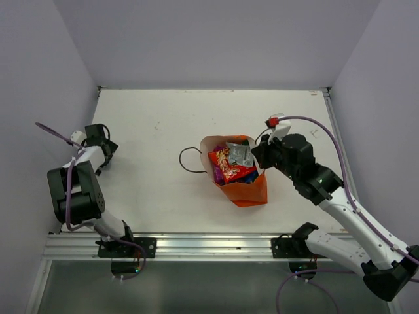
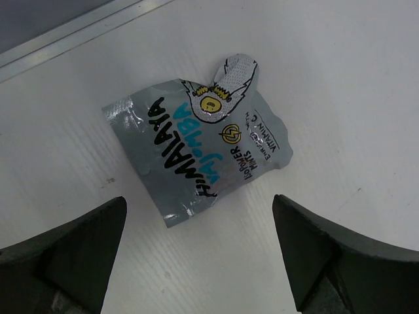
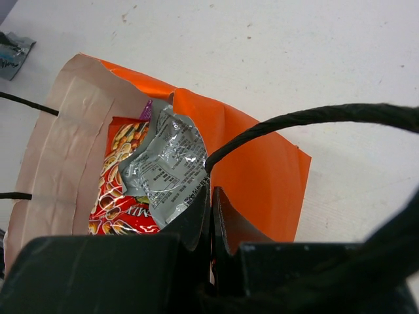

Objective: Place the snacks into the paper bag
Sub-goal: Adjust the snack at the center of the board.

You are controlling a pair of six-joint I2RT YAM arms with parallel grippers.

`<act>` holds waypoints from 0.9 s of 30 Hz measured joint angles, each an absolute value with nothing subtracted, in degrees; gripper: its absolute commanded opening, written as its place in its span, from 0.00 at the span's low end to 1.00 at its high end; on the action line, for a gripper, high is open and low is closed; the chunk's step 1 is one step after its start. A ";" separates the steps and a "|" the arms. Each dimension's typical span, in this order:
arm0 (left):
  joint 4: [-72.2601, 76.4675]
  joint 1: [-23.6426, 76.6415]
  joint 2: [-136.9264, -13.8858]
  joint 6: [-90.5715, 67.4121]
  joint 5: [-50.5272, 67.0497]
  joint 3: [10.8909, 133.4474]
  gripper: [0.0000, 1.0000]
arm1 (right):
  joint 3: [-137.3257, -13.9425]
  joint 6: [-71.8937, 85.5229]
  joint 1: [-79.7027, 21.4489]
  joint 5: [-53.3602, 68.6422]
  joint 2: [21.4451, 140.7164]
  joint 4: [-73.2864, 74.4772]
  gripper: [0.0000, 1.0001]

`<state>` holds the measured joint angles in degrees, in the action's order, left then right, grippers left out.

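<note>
The orange paper bag (image 1: 251,190) lies near the table's middle, its mouth towards the far left. Inside it show a red packet (image 1: 229,167) and a crumpled silver foil packet (image 1: 239,154); the right wrist view shows the same red packet (image 3: 114,196) and foil packet (image 3: 167,163) plus a sliver of purple. My right gripper (image 3: 211,196) is shut on the bag's rim (image 3: 196,108), beside a black cord handle (image 3: 308,118). A silver-grey snack packet (image 2: 196,157) lies flat at the far left. My left gripper (image 2: 198,204) hangs open just above its near edge.
The bag's other cord handle (image 1: 186,160) loops out on the table to its left. An aluminium rail (image 1: 209,245) runs along the near edge. Grey walls close in the left, back and right sides. The table's left edge strip (image 2: 78,29) runs close behind the silver-grey packet.
</note>
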<state>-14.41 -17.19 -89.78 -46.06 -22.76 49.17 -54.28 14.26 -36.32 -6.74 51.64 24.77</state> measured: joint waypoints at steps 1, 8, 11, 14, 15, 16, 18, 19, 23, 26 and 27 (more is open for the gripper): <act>-14.31 -17.21 -90.74 -46.52 -22.79 49.67 0.97 | -54.19 14.26 -36.29 -6.46 51.46 24.77 0.00; -13.96 -18.33 -96.86 -49.12 -22.81 53.39 0.94 | -53.32 14.26 -36.29 -6.28 50.22 24.62 0.00; -14.06 -18.76 -99.59 -49.43 -22.83 55.75 0.93 | -53.17 14.24 -36.32 -6.35 49.95 24.60 0.00; -14.35 -18.81 -102.10 -49.54 -23.00 58.65 0.89 | -53.10 14.24 -36.32 -6.44 49.80 24.62 0.00; -14.37 -18.81 -102.72 -49.54 -23.03 59.40 0.87 | -53.10 14.24 -36.32 -6.44 49.78 24.62 0.00; -14.39 -18.83 -103.37 -49.52 -23.00 60.14 0.85 | -53.10 14.24 -36.32 -6.44 49.78 24.62 0.00; -14.37 -18.85 -104.33 -49.32 -22.90 61.30 0.82 | -53.10 14.22 -36.29 -6.46 49.74 24.67 0.00; -14.41 -18.85 -104.73 -49.10 -22.68 61.69 0.79 | -53.10 14.20 -36.32 -6.44 49.69 24.67 0.00; -14.48 -18.85 -106.15 -47.51 -21.58 63.42 0.75 | -52.99 14.02 -36.32 -6.52 49.34 24.82 0.00; -15.07 -18.33 -107.53 -45.28 -21.15 65.28 0.75 | -52.97 14.02 -36.32 -6.57 49.32 24.82 0.00; -15.33 -17.87 -108.03 -44.29 -21.23 65.91 0.75 | -52.97 14.00 -36.32 -6.63 49.32 24.84 0.00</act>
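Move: The last snack, a flat grey pouch, lies on the board about 4 cm ahead of the left hand's open fingers, 3 cm to their left and some 3 cm below. The board's left edge runs about 12 cm to that hand's left, level with it, and the paper bag stands some 58 cm to its right and 8 cm nearer the base. From the right hand, the pouch is roughly 66 cm to the left, 10 cm ahead and 25 cm below. The left hand sinks about 2 cm while easing forward and a little left onto the grey pouch, then runs on forward nearly level along the board, some 6.5 cm forward in all, with its wrist holding almost the same slant. From about midway its wide-open fingers draw in by roughly a fifth without shutting, coming down over the pouch's edges and dragging it along the board, away from the base. ##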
